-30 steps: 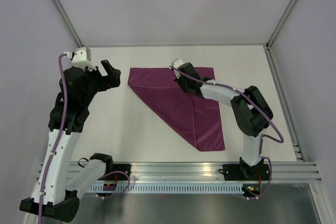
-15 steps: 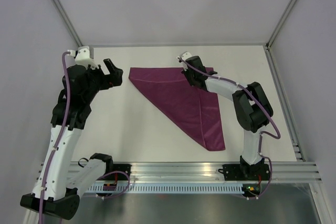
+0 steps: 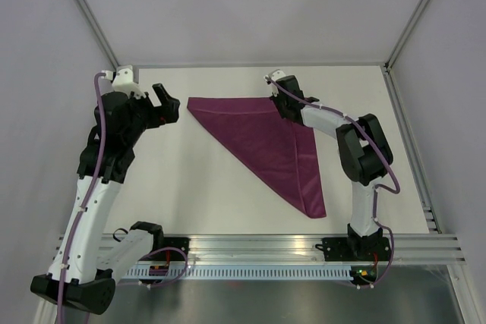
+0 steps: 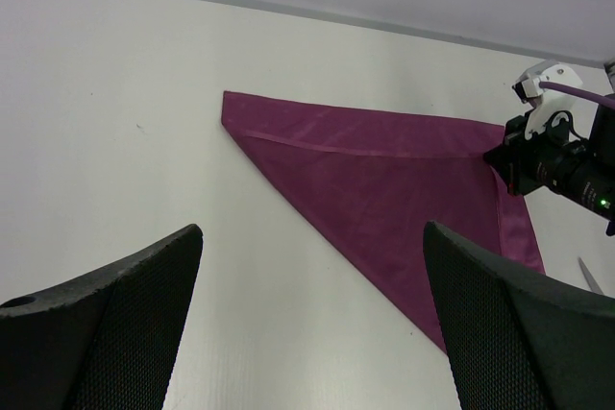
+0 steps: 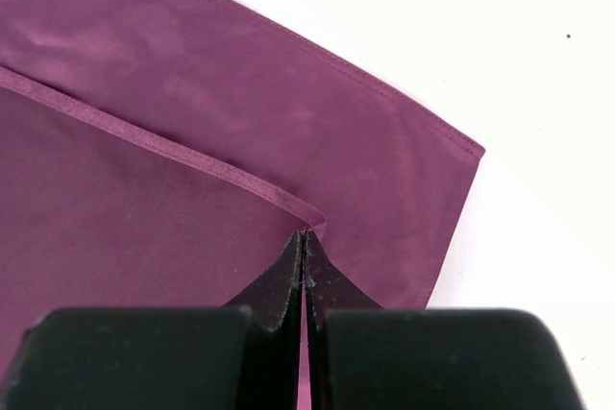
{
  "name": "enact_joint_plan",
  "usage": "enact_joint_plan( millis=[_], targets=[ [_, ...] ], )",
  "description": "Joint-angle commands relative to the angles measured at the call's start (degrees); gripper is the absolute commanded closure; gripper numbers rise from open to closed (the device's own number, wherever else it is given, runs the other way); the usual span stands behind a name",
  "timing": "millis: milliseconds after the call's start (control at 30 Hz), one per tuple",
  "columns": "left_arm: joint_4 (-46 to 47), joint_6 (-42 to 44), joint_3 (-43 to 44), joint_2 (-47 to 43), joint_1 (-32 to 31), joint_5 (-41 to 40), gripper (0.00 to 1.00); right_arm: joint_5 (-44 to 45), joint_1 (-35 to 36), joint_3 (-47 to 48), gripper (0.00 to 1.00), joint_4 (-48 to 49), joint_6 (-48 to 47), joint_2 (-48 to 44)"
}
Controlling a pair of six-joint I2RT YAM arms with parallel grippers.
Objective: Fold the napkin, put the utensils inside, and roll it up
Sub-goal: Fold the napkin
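Observation:
The purple napkin [image 3: 266, 138] lies folded into a triangle, its long edge running from the far left corner to the near right point. My right gripper [image 3: 291, 114] is at the far right corner, shut on the upper layer's corner; the right wrist view shows the closed tips [image 5: 305, 234] pinching the hemmed corner of the napkin [image 5: 192, 189] just short of the lower layer's corner. My left gripper [image 3: 168, 105] hangs open left of the napkin [image 4: 384, 180], nothing between its fingers [image 4: 312, 228]. A slim silver sliver [image 4: 588, 274], perhaps the utensils, shows at the right edge of the left wrist view.
White table with a grey frame rail [image 3: 250, 246] along the near edge and pale walls [image 3: 250, 5] on three sides. The right arm [image 3: 357, 149] reaches over the table's right part.
My right gripper has carried the napkin's corner toward the far right, and the upper layer now lies flatter over the lower one. The left arm has shifted slightly farther back.

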Motion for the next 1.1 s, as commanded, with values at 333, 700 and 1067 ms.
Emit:
enact_joint_plan(
  millis=[333, 700, 1067],
  targets=[
    [2.9, -1.2, -0.8, 0.3, -0.1, 1.5, 0.0, 1.9, -3.0, 5.9, 0.99, -0.1, -1.0, 3.0],
    [3.3, -1.5, -1.0, 1.1, -0.2, 1.8, 0.0, 1.9, -4.4, 8.1, 1.0, -0.3, -0.5, 4.6],
    [3.6, -1.3, -1.1, 1.6, -0.2, 1.6, 0.0, 1.3, -6.6, 10.8, 1.0, -0.8, 0.7, 6.0]
  ],
)
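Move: Ahead and to the right of the right hand lies the napkin's far right corner, some 8 cm out and 7 cm to the right, a couple of centimetres lower; the closed fingers already hold the folded-over corner. From this hand, the napkin's far left corner is about 35 cm left and 6 cm ahead, and the knife some 22 cm right and 22 cm back. For the idle left hand, the far right corner is roughly 26 cm ahead, 37 cm right and 30 cm below. Drawing the pinched corner of the napkin diagonally forward and to the right, the right hand travels low over the cloth, about 5 cm out and 4 cm to its right, towards the far right corner. Its height wavers by about a centimetre, it turns some 5 degrees clockwise, and the fingers stay shut on the cloth. ##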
